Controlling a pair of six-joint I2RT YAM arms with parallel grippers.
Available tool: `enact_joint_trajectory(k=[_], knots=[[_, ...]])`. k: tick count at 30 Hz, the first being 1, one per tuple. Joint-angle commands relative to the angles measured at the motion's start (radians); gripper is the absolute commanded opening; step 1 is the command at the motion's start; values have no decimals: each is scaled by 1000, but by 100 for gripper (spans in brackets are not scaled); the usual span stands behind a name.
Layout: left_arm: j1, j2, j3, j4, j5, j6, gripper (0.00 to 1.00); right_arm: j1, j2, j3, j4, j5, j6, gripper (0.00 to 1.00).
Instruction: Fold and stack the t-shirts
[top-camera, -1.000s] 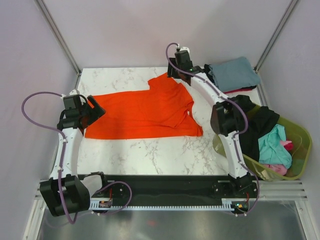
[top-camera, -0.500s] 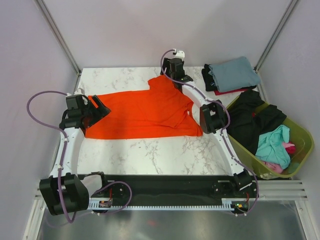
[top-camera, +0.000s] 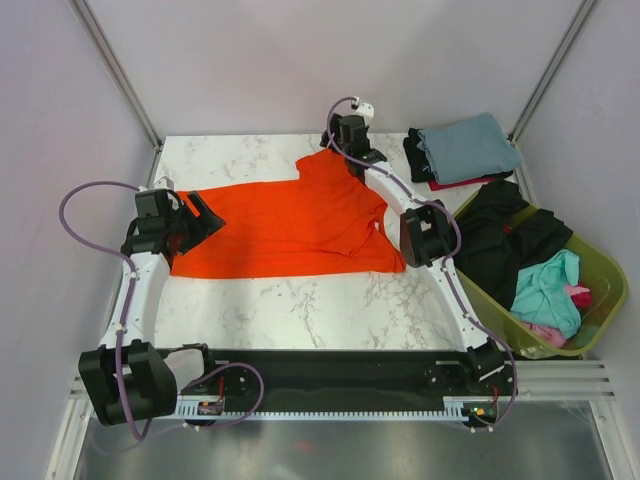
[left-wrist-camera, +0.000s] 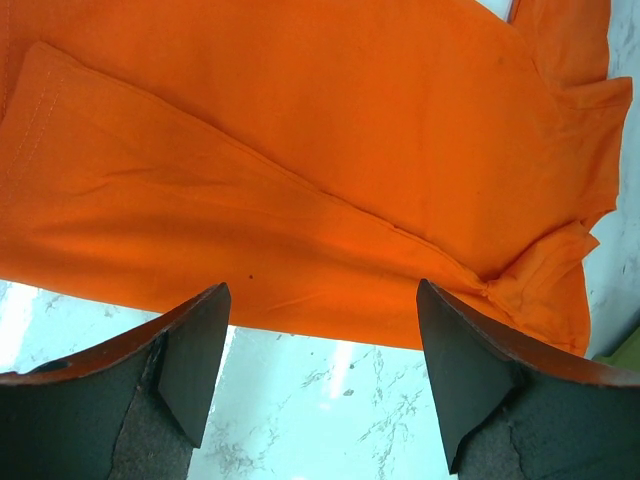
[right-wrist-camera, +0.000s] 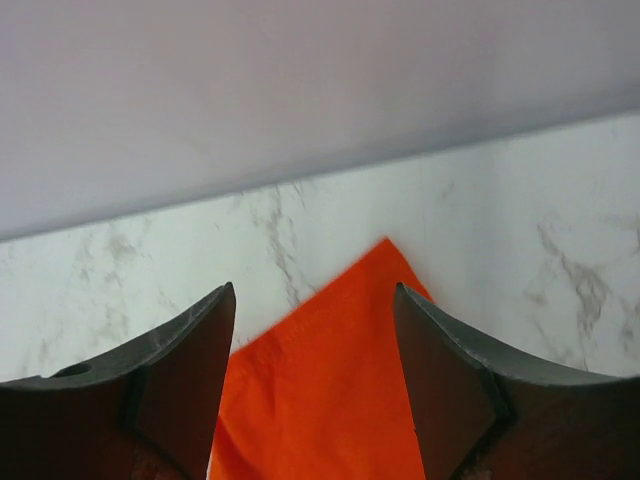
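Observation:
A bright orange t-shirt (top-camera: 290, 220) lies spread flat on the marble table (top-camera: 300, 300), one sleeve pointing to the back edge. My left gripper (top-camera: 205, 222) hovers open over the shirt's left end. In the left wrist view its gripper (left-wrist-camera: 322, 380) straddles the near hem of the orange cloth (left-wrist-camera: 300, 150) with nothing between the fingers. My right gripper (top-camera: 340, 148) stands open at the far sleeve. The right wrist view shows that sleeve's corner (right-wrist-camera: 340, 340) between the open gripper (right-wrist-camera: 312, 380), untouched.
A folded stack with a grey-blue shirt (top-camera: 470, 145) on top sits at the back right corner. An olive-green basket (top-camera: 600, 265) at the right edge holds black (top-camera: 505, 245), teal (top-camera: 545, 290) and pink shirts. The back wall (right-wrist-camera: 300, 90) rises just past the sleeve.
The right arm has shifted slightly left and down at the orange shirt's far sleeve. The left gripper has edged slightly right over the shirt's left end.

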Motion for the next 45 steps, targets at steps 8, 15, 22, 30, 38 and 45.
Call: enact_joint_trajectory(k=[8, 15, 22, 30, 38, 45], knots=[[-8, -33, 2, 26, 32, 30, 82, 20, -229, -429, -221, 66, 20, 73], [-11, -31, 5, 28, 39, 24, 82, 102, -309, -555, -234, 15, -56, 77], [-9, -70, -10, 25, 22, 28, 83, 208, -449, -811, -245, 50, 0, 77], [-11, -62, -6, 26, 31, 28, 83, 222, -648, -868, -263, 122, -72, 79], [-9, -65, -10, 26, 17, 28, 83, 166, -578, -720, -280, 113, -120, 78], [-14, -59, -14, 26, 6, 31, 83, 116, -417, -562, -288, 102, -140, 77]])
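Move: The raised sleeve end of the orange t-shirt lies under the open right hand, its middle about 6 cm back, level sideways and some 9 cm below. From that hand, the shirt's broad body is centred roughly 26 cm back and 12 cm left, while the folded stack is about 34 cm right and 4 cm back. From the left hand, the sleeve end lies some 31 cm ahead, 30 cm to the right and 13 cm below. The right hand drops about 8 cm onto the far sleeve of the orange t-shirt and sweeps back low over the cloth some 23 cm, bearing slightly right and then left, raking the sleeve towards the shirt's body with open fingers as the wrist tips about 25 degrees further down and rolls its left side lower. It then lifts about 7 cm while swinging forward again some 8 cm and a little right, fingers still open, to end over the gathered sleeve. ##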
